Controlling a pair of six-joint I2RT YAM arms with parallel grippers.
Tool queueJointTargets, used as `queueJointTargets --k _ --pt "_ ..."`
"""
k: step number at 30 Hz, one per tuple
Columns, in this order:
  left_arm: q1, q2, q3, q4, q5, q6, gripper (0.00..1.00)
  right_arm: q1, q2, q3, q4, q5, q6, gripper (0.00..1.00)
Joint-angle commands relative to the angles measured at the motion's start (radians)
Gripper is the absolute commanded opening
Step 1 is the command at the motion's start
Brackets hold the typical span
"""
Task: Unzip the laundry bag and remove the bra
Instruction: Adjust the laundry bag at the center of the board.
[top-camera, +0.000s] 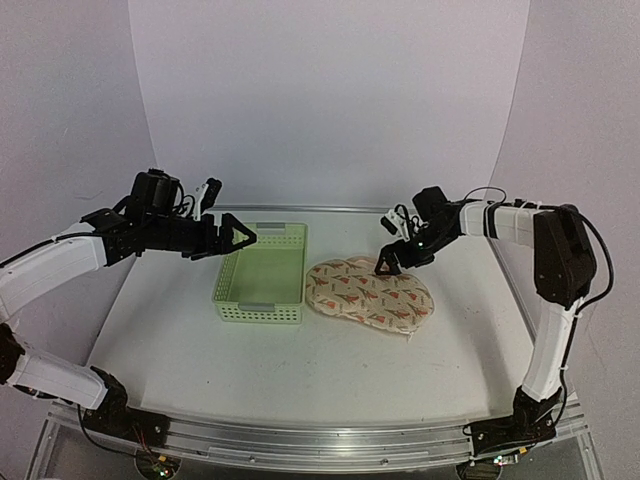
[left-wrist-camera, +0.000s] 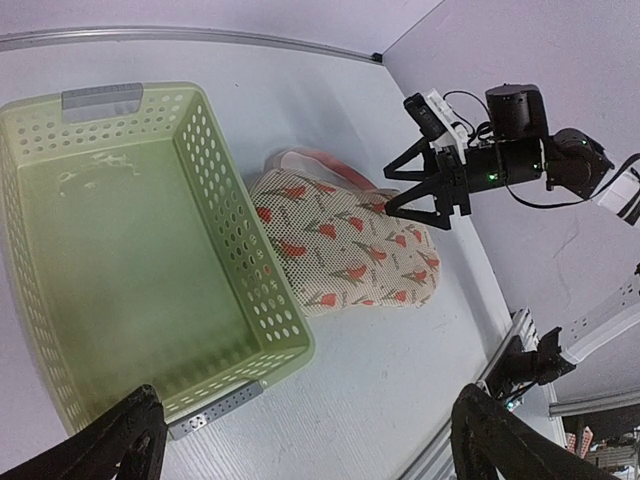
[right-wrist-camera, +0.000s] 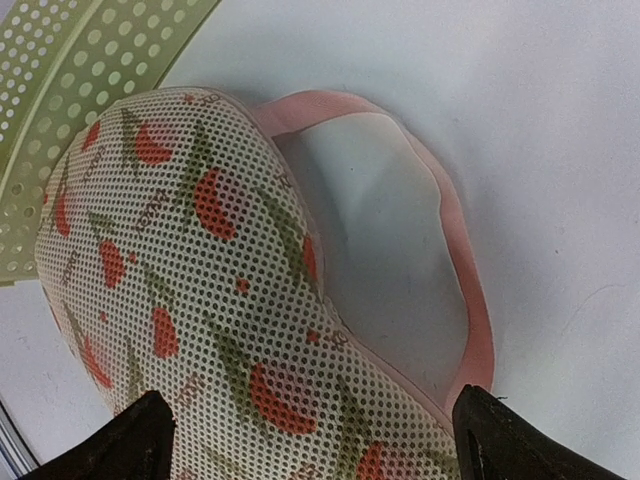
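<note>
The laundry bag (top-camera: 368, 296) lies right of centre on the table, cream mesh with red and green motifs (left-wrist-camera: 345, 255). A pink strap loop (right-wrist-camera: 470, 300) sticks out at its far end. My right gripper (top-camera: 386, 264) hovers open just above that far end, its fingers (right-wrist-camera: 505, 440) standing wide either side of the mesh (right-wrist-camera: 200, 280) and holding nothing. My left gripper (top-camera: 245, 238) hangs open above the far left part of the basket, well away from the bag. The bra is hidden.
A light green lattice basket (top-camera: 258, 312) stands just left of the bag, nearly touching it, and looks empty (left-wrist-camera: 290, 330). White walls close in the back and sides. The table's metal rail (top-camera: 300, 440) runs along the near edge.
</note>
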Motion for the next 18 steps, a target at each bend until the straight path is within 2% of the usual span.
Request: queueJointTargets --k 1,6,11,14,18 --pt "-0.003 -0.029 0.007 0.016 0.011 0.023 0.99 -0.007 0.043 0.079 -0.085 -0.057 -0.084 0.98" --pt "-0.003 -0.029 0.008 0.013 0.019 0.026 0.99 -0.017 0.097 0.117 -0.114 -0.082 -0.088 0.98" --pt "-0.003 -0.028 0.007 0.009 0.026 0.029 0.99 -0.018 0.136 0.127 -0.135 -0.118 -0.094 0.93" --pt "-0.004 -0.027 0.007 0.006 0.026 0.030 0.99 -0.018 0.145 0.114 -0.135 -0.150 -0.089 0.85" --pt "-0.003 -0.028 0.007 0.004 0.026 0.033 0.99 -0.018 0.136 0.071 -0.127 -0.153 -0.084 0.66"
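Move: The laundry bag lies right under the right hand's open fingers: its middle is about 4 cm back, 4 cm to the left and 5 cm down, so the fingers hang over its far, right part. The bag's pink loop sits some 3 cm ahead and 5 cm to the left. The green basket's middle stands about 30 cm to the right hand's left, level with it. From the left hand the bag is roughly 8 cm ahead, 26 cm to the right and 22 cm down. The right fingertips come down onto the top of the laundry bag near its far edge beside the pink loop, sinking a good 3.5 cm and easing about 1 cm back. On the way the wrist tips some 10 degrees steeper; as the descent slows, the wide-open fingers start to close on the mesh, about a quarter shut. ##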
